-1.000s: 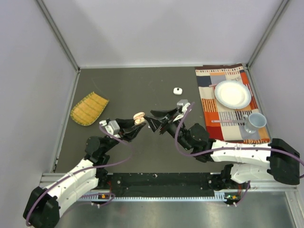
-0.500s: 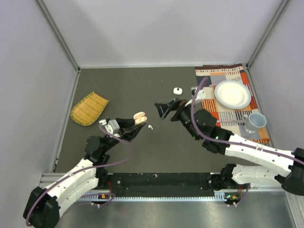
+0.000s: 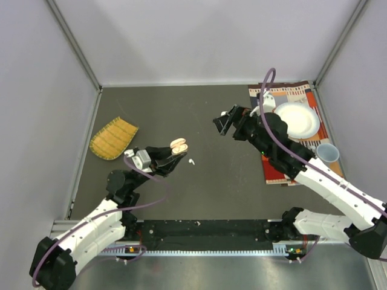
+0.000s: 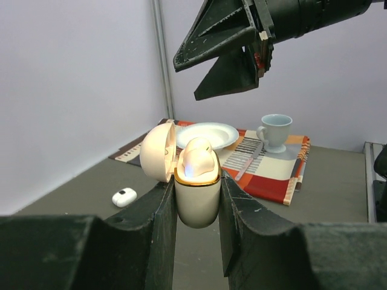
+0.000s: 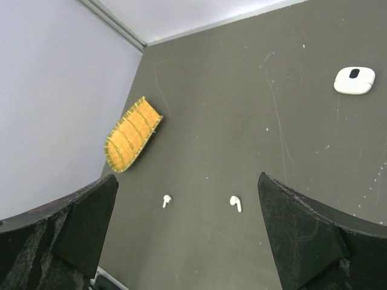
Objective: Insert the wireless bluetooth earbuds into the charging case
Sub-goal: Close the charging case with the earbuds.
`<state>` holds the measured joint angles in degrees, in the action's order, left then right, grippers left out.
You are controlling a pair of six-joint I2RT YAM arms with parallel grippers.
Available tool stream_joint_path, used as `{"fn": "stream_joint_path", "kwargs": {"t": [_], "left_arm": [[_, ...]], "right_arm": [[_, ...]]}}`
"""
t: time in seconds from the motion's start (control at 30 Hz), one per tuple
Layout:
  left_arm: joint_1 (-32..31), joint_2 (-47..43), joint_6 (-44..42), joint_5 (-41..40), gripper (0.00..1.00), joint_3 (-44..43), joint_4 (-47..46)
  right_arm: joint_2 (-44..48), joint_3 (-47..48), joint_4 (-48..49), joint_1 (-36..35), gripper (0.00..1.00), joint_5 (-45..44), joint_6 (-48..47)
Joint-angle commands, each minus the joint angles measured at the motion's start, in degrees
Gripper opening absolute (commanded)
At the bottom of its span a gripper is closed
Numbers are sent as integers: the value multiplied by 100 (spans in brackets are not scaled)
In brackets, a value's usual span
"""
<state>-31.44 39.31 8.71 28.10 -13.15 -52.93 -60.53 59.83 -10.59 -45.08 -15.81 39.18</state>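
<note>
My left gripper (image 4: pixel 198 196) is shut on an open peach-pink charging case (image 4: pixel 196 202), held upright above the table; it also shows in the top view (image 3: pixel 178 145). A peach earbud top (image 4: pixel 199 154) sits inside it, lid (image 4: pixel 158 151) swung left. Two white earbuds (image 5: pixel 166 200) (image 5: pixel 236 203) lie loose on the dark table; one shows in the top view (image 3: pixel 191 162), right of my left gripper (image 3: pixel 176 154). My right gripper (image 3: pixel 222 124) is open and empty, raised well above the table, its jaws wide (image 5: pixel 187 181). It hangs over the case in the left wrist view (image 4: pixel 187 81).
A white closed case (image 5: pixel 354 80) lies at the back (image 4: pixel 124 197). A yellow woven mat (image 3: pixel 113 138) is at the left. A striped cloth (image 3: pixel 302 95) at the right holds a white plate (image 3: pixel 296 119), a cup (image 3: pixel 327 154) and cutlery. Grey walls enclose the table.
My right gripper has pulled away from the peach case, moving back-right. A white earbud now lies on the table beside the left gripper. The left gripper has stayed put.
</note>
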Motion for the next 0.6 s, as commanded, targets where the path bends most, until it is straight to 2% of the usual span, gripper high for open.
{"fn": "stream_joint_path", "kwargs": {"t": [0.0,0.1,0.27,0.37,0.4,0.47,0.5,0.57], "left_arm": [[-11,155,-282,91,0,-442,-429],[-11,217,-282,266,0,-426,-735],[-11,183,218,845,0,-233,-1491],[-11,77,412,891,0,-153,-1563],[-11,51,430,890,0,-144,-1563],[-11,-28,439,864,0,-118,-1563],[-11,-20,430,803,0,-118,-1528],[-11,-20,386,803,0,-153,-1467]], "right_arm": [[-186,879,-592,166,99,-33,178],[-441,1477,-1479,166,99,-395,326],[-407,1532,-1552,166,99,289,423],[434,1007,-1570,166,99,-754,2386],[1116,160,-1212,175,99,-1044,3350],[1901,-1055,932,193,99,-671,2277],[2148,-1897,2754,193,99,-425,1591],[2528,-2072,2896,193,99,-449,1505]]}}
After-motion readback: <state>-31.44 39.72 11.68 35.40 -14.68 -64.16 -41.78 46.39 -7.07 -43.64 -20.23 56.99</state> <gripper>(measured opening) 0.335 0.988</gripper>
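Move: The open charging case sits in the left gripper's fingertips, right at that hand's point; an earbud lies on the table about 4 cm ahead of that hand, 5 cm to its right and some 27 cm below. From the empty right hand the charging case is about 8 cm back, 18 cm left and 3 cm lower. The closed white case lies roughly 20 cm ahead of the right hand, 4 cm right and 28 cm below; the plate is about 18 cm ahead, 39 cm right and 28 cm below. Still pinching the charging case by its base, the left gripper lifts it about 4 cm, then also draws it back some 3 cm, tipping the fingertips up about 10 degrees. The wide-open right hand, touching nothing, first rises about 4 cm, then swings right and back, sinking a little and rolling its left side up some 20 degrees, away from the charging case. ##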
